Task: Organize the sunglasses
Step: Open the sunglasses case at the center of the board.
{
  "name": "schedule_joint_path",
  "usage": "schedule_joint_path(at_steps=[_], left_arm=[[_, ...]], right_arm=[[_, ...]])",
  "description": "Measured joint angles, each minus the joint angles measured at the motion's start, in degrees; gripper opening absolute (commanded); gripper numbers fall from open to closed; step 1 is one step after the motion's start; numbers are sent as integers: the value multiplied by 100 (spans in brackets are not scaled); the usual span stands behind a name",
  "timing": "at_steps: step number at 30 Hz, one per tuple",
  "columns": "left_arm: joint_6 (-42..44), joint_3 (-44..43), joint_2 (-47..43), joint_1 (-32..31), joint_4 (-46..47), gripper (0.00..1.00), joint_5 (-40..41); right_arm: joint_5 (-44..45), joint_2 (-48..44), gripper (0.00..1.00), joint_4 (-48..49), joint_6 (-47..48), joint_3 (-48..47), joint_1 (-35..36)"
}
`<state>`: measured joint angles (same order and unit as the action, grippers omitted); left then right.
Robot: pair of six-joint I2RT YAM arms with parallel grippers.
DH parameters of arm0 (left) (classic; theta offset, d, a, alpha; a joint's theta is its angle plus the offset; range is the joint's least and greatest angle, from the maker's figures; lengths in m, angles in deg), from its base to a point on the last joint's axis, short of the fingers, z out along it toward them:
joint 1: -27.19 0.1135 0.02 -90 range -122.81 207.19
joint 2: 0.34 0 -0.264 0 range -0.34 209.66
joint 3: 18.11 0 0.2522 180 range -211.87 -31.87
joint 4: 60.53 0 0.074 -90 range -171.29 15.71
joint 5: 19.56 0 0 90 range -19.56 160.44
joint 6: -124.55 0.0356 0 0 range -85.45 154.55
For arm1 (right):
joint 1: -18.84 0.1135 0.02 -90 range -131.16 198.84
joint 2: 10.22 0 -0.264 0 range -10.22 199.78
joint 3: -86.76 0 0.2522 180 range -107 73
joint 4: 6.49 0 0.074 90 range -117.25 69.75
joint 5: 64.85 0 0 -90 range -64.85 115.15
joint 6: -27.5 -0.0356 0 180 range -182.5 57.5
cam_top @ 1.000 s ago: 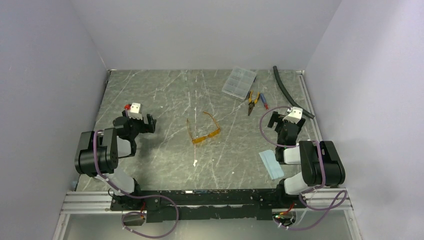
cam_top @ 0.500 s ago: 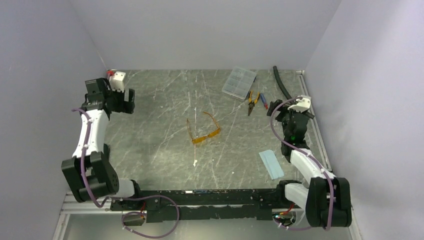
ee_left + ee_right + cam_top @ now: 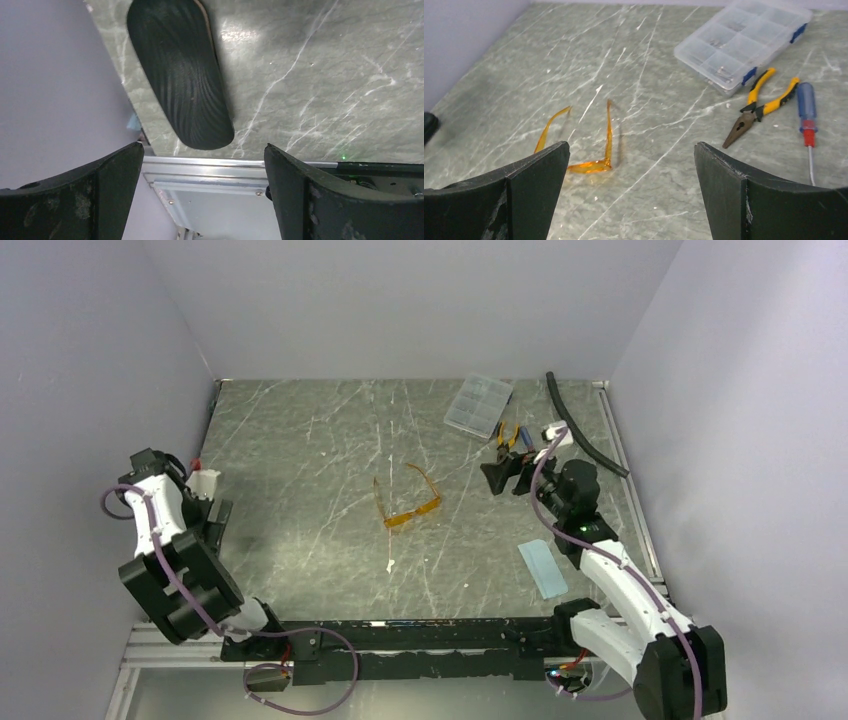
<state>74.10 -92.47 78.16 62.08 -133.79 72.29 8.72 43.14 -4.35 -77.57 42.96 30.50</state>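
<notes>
The sunglasses, translucent orange with their thin arms unfolded, lie at the middle of the marble table. My right gripper hovers to their right, open and facing them. In the right wrist view the sunglasses sit just beyond my open, empty right gripper, nearer its left finger. My left gripper is at the table's left edge, pointing down. In the left wrist view my left gripper is open above the near end of a black oblong glasses case, holding nothing.
A clear organizer box, yellow-handled pliers, a blue-handled screwdriver and a black hose lie at the back right. A pale blue pad lies near the right arm's base. An aluminium rail borders the near edge.
The left arm swung from the far left corner back along the left wall and now points down. The right arm reached left toward the sunglasses. Both grippers stayed open.
</notes>
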Motion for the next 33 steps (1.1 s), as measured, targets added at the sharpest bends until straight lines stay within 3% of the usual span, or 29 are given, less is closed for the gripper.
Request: schedule_joint_path(at_steps=[12, 23, 27, 33], left_arm=[[-9, 291, 1134, 437, 638, 96, -138], [-15, 544, 1499, 511, 1200, 96, -149], [2, 638, 1532, 533, 1222, 82, -155], [11, 636, 1526, 544, 1093, 35, -358]], right_arm=[[415, 350, 100, -595, 415, -87, 535], [584, 623, 100, -647, 592, -186, 807], [590, 656, 100, -658, 614, -247, 872], [597, 662, 100, -673, 651, -304, 957]])
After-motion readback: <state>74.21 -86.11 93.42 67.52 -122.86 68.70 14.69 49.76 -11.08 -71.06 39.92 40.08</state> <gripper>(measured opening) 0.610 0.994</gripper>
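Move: Beneath the left hand, about 9 cm down, lies the black sunglasses case, its middle some 3 cm ahead and 2 cm to the left. The table's left edge runs roughly 10 cm to that hand's left, level with it, and the back rail about 12 cm behind, straight back; the orange sunglasses lie some 11 cm ahead and 48 cm to the right. From the right hand the case is about 70 cm left and 11 cm back, some 21 cm lower. Sinking almost straight down about 9 cm, the left hand brings its wide-open, downward fingers astride the back end of the sunglasses case, then closes them to roughly 60% so the pads pinch its two sides. The open, empty right hand drifts down and left, about 4 cm each way, its fingers tipping slightly lower. ##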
